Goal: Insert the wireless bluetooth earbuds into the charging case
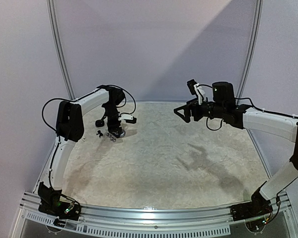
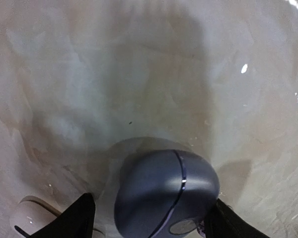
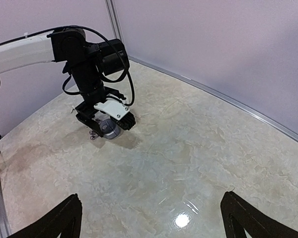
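A rounded grey-blue charging case [image 2: 164, 193] lies shut on the table, seam line on top. My left gripper [image 2: 156, 223] straddles it: the right finger [image 2: 233, 223] is at the case's side and the left finger [image 2: 79, 218] stands a little off it. From above, the left gripper [image 1: 111, 130] is down over the case [image 1: 117, 133], with tiny earbuds [image 1: 98, 134] lying just to its left. The right wrist view shows silvery buds [image 3: 92, 134] beside the case [image 3: 108, 128]. My right gripper [image 1: 188, 111] hangs open, high above the table's right half, nothing between its fingers [image 3: 64, 218].
A white rounded case [image 2: 32, 213] lies just left of the left finger. The marbled tabletop [image 1: 179, 163] is bounded by a curved white backdrop with a metal rail [image 1: 59, 49] behind, and by the aluminium front edge [image 1: 154, 215].
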Motion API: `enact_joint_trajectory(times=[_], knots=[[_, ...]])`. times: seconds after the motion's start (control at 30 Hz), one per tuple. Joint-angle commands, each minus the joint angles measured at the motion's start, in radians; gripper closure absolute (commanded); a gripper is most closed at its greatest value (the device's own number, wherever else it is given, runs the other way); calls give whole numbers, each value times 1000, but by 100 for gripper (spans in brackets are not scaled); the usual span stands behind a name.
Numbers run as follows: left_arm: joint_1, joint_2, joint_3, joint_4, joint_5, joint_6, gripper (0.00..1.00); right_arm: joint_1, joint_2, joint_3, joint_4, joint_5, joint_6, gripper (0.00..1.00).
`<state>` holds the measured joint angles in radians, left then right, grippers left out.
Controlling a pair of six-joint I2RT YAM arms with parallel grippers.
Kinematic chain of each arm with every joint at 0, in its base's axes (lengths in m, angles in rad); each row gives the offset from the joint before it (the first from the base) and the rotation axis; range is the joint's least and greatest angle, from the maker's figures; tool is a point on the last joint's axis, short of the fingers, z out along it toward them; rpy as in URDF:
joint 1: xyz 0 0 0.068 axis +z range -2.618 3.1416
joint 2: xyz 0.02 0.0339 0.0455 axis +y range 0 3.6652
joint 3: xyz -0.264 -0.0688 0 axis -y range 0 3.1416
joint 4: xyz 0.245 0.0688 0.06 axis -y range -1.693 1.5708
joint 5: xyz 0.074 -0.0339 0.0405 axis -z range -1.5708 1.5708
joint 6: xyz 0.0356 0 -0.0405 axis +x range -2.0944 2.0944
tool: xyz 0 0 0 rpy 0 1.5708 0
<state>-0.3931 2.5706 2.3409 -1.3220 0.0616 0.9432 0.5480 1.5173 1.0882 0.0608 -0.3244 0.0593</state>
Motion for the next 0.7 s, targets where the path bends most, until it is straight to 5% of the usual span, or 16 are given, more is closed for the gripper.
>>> enact_joint_trajectory(times=[0.0, 0.47, 0.67], knots=[[-17, 16, 9, -9, -24, 16, 28, 9, 26, 37, -17, 5, 5, 1], [-35, -95, -89, 82, 8, -43, 82, 8, 48, 107, -56, 45, 29, 1], [-44, -320, -130, 212, 75, -162, 99, 9, 62, 283, -222, 122, 140, 1]])
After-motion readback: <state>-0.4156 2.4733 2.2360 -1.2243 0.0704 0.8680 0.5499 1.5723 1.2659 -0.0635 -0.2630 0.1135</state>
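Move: The blue charging case is already between the left hand's open fingers, about 1 cm back of their midpoint and a touch below it. From that hand the white case lies roughly 8 cm ahead and 4 cm left, the silver earbuds some 5 cm back and 4 cm left, and the black case about 7 cm ahead and 10 cm left. From the right hand the blue charging case is around 7 cm ahead, 28 cm left and 24 cm below. The left hand, pointing straight down, eases about half a centimetre lower as its fingers close front-to-back from wide to about half open, pinching the blue charging case by its sides, then keeps that grip, creeps slightly back and right, and finally lifts about 2.5 cm, drifting rightward and a little forward. The right hand, empty and wide open, holds almost still at first, then rises about 3 cm and moves some 2 cm forward, well clear of the table. ##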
